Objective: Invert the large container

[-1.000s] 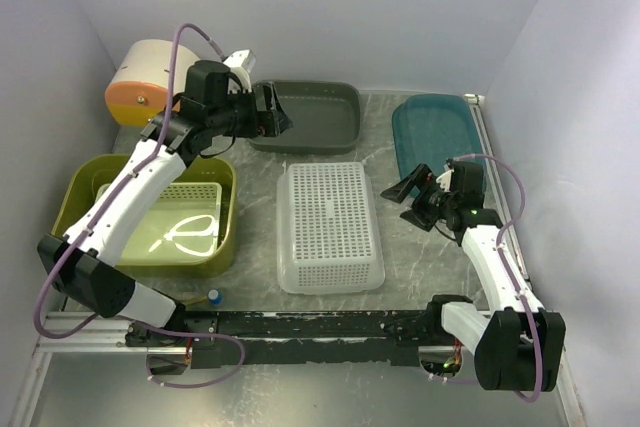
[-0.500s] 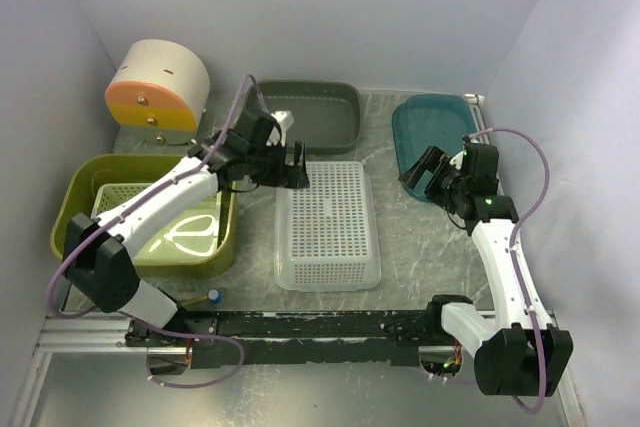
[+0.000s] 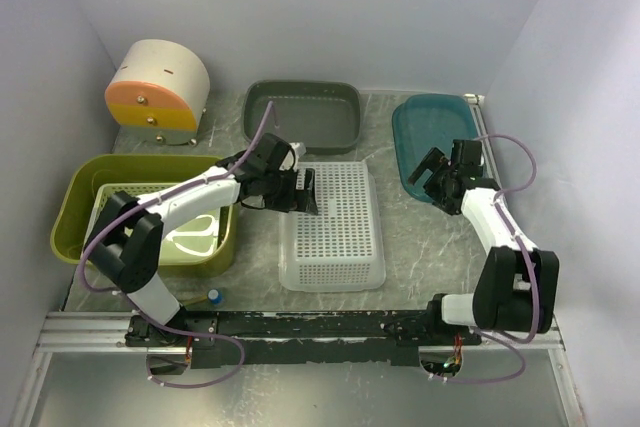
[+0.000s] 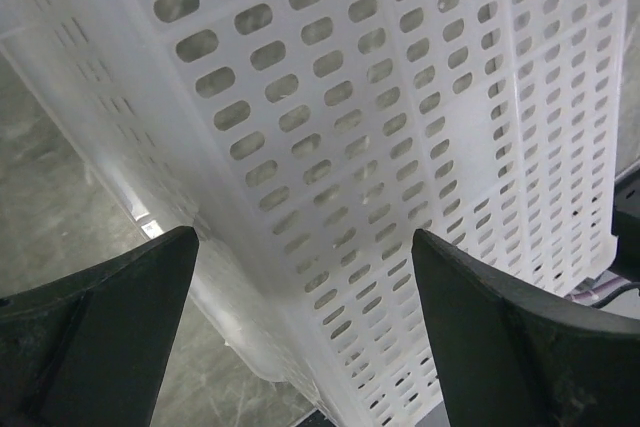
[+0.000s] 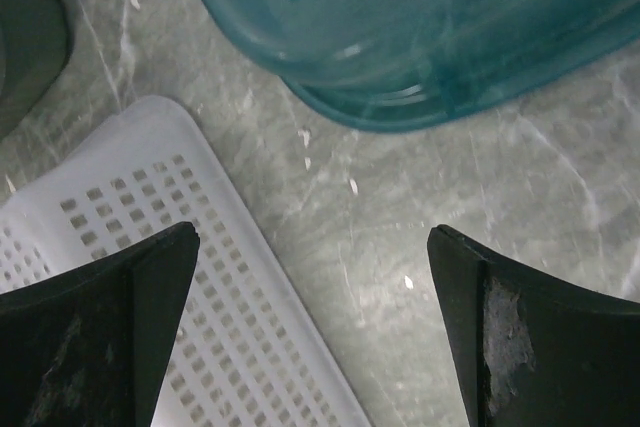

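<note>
An olive-green glossy tub stands upright at the left with a pale green tray (image 3: 112, 197) inside it. My left gripper (image 3: 302, 192) is to its right and apart from it. It hangs open over the left edge of the large container, an upside-down white perforated basket (image 3: 335, 222). In the left wrist view only that white basket (image 4: 400, 127) shows between the spread fingers of the left gripper (image 4: 305, 332). My right gripper (image 3: 432, 169) is open over bare table beside the teal bin (image 3: 432, 127). The right wrist view shows nothing inside the right gripper (image 5: 315, 322).
A grey tub (image 3: 305, 115) sits at the back middle. A cream and orange drum (image 3: 155, 87) stands at the back left. A small blue object (image 3: 214, 296) lies near the front rail. The right wrist view shows the teal bin (image 5: 430, 17) and the white basket's corner (image 5: 150, 277).
My left arm has swung from the grey tub forward and right to the white basket's left edge. My right gripper has moved back towards the teal bin and opened wider.
</note>
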`<state>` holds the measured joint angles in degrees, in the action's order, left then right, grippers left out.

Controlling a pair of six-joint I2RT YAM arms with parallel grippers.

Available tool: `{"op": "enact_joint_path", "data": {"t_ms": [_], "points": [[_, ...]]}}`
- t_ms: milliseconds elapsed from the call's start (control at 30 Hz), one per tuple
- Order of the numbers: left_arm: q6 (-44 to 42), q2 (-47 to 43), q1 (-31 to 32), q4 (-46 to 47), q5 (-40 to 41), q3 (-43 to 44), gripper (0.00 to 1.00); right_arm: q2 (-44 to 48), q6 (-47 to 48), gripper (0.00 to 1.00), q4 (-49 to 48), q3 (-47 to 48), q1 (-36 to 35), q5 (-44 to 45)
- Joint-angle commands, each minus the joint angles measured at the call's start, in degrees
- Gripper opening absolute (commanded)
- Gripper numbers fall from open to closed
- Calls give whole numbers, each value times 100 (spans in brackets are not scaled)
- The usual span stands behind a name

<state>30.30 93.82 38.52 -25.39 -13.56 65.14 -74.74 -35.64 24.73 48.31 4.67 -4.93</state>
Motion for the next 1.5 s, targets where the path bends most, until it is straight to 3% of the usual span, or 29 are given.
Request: {"op": "enact_joint_path", "data": {"t_ms": [0, 233, 367, 533, 667, 900, 1100, 1233, 1467], "points": [[-48, 157, 183, 539, -665, 30, 100, -414, -204, 100, -1465, 14, 97, 81], [-87, 431, 579, 670, -865, 255, 99, -1575, -276, 100, -2545, 410, 457, 142], [-62, 697, 833, 719, -884, 491, 100, -1945, -227, 100, -2558, 793, 561, -176], [-11, 1070, 1090, 863, -992, 860, 99, -1238, -104, 100, -2468, 709, 562, -573], [143, 1567, 1356, 1023, -1183, 1328, 99, -601, 40, 100, -1573, 863, 553, -755], [911, 2438, 1663, 1904, -1514, 2183, 100, 657, 258, 100, -300, 1536, 559, -268], [997, 3056, 1901, 2006, -1849, 3175, 100, 1006, 320, 100, 133, 2010, 562, -300], [907, 2581, 1905, 2204, -1979, 2739, 100, 1098, 404, 100, 375, 2034, 562, -297], [492, 1703, 1878, 1527, -1705, 1838, 100, 1464, 529, 100, 673, 1912, 562, -138]]}}
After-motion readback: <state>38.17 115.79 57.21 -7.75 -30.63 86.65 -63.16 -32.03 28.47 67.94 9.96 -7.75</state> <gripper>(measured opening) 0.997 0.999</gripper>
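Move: Near the left hand, the upturned white basket has its middle about 6 cm to the right, 4 cm back and 5 cm below. The dark grey tray lies some 19 cm ahead of this hand and about level sideways, the teal tray about 12 cm ahead and 30 cm right. From the right hand the teal tray's middle is roughly 11 cm ahead, 3 cm right and 8 cm below; the basket's middle is 11 cm back and 22 cm left. Pushing the white basket by its left upper edge with open fingers, the left hand sweeps about 24 cm right, easing back some 6 cm and turning clockwise, then lifts slightly and backs off left. Meanwhile the open right hand drives about 10 cm forward, sinking a little, to shove the teal tray outward, then rises roughly 25 cm clear while drawing back, fingers tilting up. ##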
